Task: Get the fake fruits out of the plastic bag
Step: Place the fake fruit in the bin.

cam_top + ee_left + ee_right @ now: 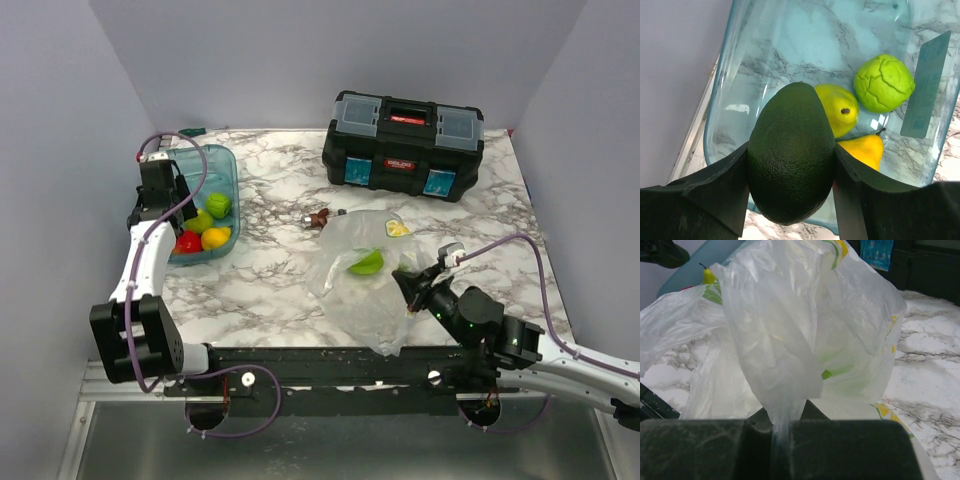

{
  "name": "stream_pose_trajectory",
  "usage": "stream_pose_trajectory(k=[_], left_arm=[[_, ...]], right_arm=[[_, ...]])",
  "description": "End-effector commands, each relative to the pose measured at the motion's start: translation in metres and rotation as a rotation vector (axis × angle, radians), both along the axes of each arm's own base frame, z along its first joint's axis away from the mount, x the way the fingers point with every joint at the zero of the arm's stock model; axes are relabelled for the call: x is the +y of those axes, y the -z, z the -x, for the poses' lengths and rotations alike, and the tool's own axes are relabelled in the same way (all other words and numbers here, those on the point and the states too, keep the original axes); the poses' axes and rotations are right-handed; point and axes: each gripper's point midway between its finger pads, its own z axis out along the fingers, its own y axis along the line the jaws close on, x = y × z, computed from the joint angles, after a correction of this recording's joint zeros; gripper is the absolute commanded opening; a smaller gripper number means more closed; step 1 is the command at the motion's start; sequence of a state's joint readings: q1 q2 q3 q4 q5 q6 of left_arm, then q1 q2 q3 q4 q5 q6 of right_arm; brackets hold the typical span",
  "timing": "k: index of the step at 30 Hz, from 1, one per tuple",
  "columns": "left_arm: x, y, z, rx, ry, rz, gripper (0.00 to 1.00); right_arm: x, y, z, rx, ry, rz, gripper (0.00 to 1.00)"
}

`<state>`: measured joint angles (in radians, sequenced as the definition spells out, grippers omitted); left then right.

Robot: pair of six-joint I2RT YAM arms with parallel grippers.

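My left gripper (791,192) is shut on an elongated dark green fruit (791,155) and holds it over the teal tub (720,100). Below it in the tub lie a bumpy lime-green fruit (884,82), a yellow-green one (837,107) and a yellow pear (862,150). The top view also shows a red fruit (188,241) in the tub (228,165), under the left gripper (165,195). The plastic bag (365,285) lies crumpled at centre right, with a lime-green fruit (367,263) inside. My right gripper (782,445) is shut on a twisted strip of the bag (805,330).
A black toolbox (404,145) stands at the back right. Small brown hardware bits (318,217) lie just behind the bag. Walls close in the table on the left, back and right. The tub sits near the left edge.
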<state>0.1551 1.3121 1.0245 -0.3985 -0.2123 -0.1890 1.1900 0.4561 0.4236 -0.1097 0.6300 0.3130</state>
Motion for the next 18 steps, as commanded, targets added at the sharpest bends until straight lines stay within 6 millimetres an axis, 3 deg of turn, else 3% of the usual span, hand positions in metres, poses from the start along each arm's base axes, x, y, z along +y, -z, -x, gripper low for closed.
stream_pose_trajectory(k=[1, 9, 18], left_arm=[[0.002, 0.01, -0.018, 0.09, 0.062, 0.005, 0.0], [0.028, 0.048, -0.032, 0.289, -0.029, 0.051, 0.0], [0.039, 0.081, -0.037, 0.484, -0.029, 0.077, 0.0]], right_arm=[[0.003, -0.004, 0.003, -0.015, -0.029, -0.027, 0.01], [0.006, -0.005, 0.005, -0.015, -0.045, -0.025, 0.01], [0.007, -0.004, 0.004, -0.015, -0.046, -0.015, 0.01]])
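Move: The left hand already holds the avocado over the bin. The free patch of bin floor it is taken to lies about 8 cm ahead, 4 cm to the left and some 15 cm below. The red fruit is almost straight under the hand, about 1 cm ahead and 1 cm left. The yellow-green fruit is about 7 cm ahead and 2 cm right, the yellow pear 2 cm ahead and 6 cm right. From the right hand, that patch lies roughly 25 cm ahead, 59 cm left and 19 cm below. Still pinched between the left fingers, the avocado is lowered about 7 cm into the bin, towards the free patch left of the yellow-green fruit. The hand reaches some 5 cm forward, mostly early on, and eases 3 to 4 cm left while the wrist tips its fingers about 20 degrees further down; the grip doesn't open. ##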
